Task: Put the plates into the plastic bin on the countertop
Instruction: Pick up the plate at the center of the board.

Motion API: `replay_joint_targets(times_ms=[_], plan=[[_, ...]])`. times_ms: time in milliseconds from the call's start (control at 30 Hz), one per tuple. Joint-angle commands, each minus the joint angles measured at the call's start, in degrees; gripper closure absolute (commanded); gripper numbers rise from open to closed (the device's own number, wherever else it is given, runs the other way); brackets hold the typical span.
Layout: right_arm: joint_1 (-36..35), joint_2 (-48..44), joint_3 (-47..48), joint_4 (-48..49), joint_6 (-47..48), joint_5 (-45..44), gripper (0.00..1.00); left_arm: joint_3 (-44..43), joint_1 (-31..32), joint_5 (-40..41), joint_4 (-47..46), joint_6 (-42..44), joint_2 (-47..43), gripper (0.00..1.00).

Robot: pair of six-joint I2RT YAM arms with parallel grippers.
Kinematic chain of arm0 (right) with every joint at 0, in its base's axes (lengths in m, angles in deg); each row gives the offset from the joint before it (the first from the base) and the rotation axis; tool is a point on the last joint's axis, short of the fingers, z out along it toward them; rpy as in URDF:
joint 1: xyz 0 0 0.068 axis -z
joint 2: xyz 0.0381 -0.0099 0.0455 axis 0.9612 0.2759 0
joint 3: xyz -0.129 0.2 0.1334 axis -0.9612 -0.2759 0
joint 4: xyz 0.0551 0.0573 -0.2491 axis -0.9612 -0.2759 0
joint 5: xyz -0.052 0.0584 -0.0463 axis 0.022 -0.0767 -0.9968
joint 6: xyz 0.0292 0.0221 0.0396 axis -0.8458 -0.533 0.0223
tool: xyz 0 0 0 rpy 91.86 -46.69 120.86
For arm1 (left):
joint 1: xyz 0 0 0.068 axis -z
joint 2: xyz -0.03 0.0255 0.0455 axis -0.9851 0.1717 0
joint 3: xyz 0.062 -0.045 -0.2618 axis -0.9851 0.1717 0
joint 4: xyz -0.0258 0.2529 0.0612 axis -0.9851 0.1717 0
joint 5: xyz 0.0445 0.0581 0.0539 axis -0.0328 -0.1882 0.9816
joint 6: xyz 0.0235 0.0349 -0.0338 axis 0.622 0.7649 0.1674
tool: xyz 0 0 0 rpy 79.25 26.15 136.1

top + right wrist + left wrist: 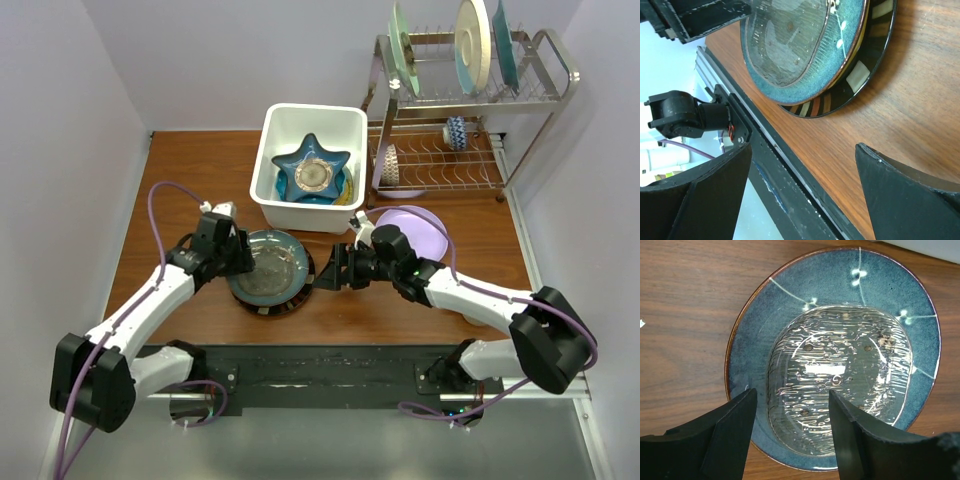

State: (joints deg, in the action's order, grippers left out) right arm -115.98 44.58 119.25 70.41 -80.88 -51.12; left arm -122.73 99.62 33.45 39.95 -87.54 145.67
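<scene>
A clear glass plate (pixel 840 370) lies on a dark teal plate (pixel 752 340), which rests on a black-rimmed striped plate (pixel 860 75). This stack (pixel 268 268) sits on the countertop (pixel 180 180) in front of the white plastic bin (pixel 268 150). A blue star-shaped plate (pixel 313 170) lies in the bin. My left gripper (pixel 792 392) hangs at the stack's left rim, jaws apart over the edge of the glass and teal plates. My right gripper (pixel 804 147) is open and empty just right of the stack (pixel 325 272). A lilac plate (pixel 425 228) lies behind the right arm.
A metal wire rack (pixel 470 165) stands at the back right with large plates (pixel 472 45) upright on its top shelf and a small dotted cup (pixel 455 132) below. A black rail (pixel 320 365) runs along the near table edge. Walls close in on the left and back.
</scene>
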Motion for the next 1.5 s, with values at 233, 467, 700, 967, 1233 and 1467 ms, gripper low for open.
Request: replay_joint_targets(times_ms=[233,467,700,967,1233,1467], plan=[[-0.28,0.30,1.74,3.33,0.84,0.66,0.12,2.91,-0.35,0.52,-6.02,-2.09,4.66,0.42],[-0.28,-0.05,2.27,1.92,2.25,0.66,0.12,4.76,-0.44,0.43,-7.79,-2.98,4.94,0.52],[-0.28,-0.05,1.39,2.36,2.07,0.22,0.12,5.29,-0.44,-0.62,-8.05,-3.33,4.33,0.81],[-0.28,2.23,0.86,4.47,0.85,-0.75,0.12,5.03,-0.44,-1.68,-7.79,-3.86,1.34,1.00],[-0.36,6.36,2.36,6.66,-0.21,-1.19,0.13,2.92,-0.52,-1.50,-6.21,-3.86,-2.27,1.00],[-0.28,10.40,3.32,9.56,-1.44,-1.71,0.14,0.28,-1.31,-0.45,-2.61,-2.90,-5.61,1.00]])
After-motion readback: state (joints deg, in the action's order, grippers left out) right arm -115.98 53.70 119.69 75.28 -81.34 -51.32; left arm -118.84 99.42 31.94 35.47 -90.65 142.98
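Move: The clear plate lies just under the left gripper, its middle roughly 5 cm to the right, 1 cm ahead and 4 cm below. It sits in the blue plate, whose middle is about 4 cm right, 1 cm ahead and 5 cm below. The striped plate is under that, about 5 cm right, 1 cm back and 7 cm below. The white bin's middle is some 20 cm ahead and 13 cm right. From the right gripper, the clear plate is about 12 cm left, level fore and aft, 5 cm below. Lower the left gripper about 3 cm over the left rim of the clear plate, shut the fingers to pinch that rim, then raise it some 2.5 cm with the grip kept, tipping the hand only slightly. As it rises, sink the open right gripper 3 to 4 cm beside the right side of the stack. ##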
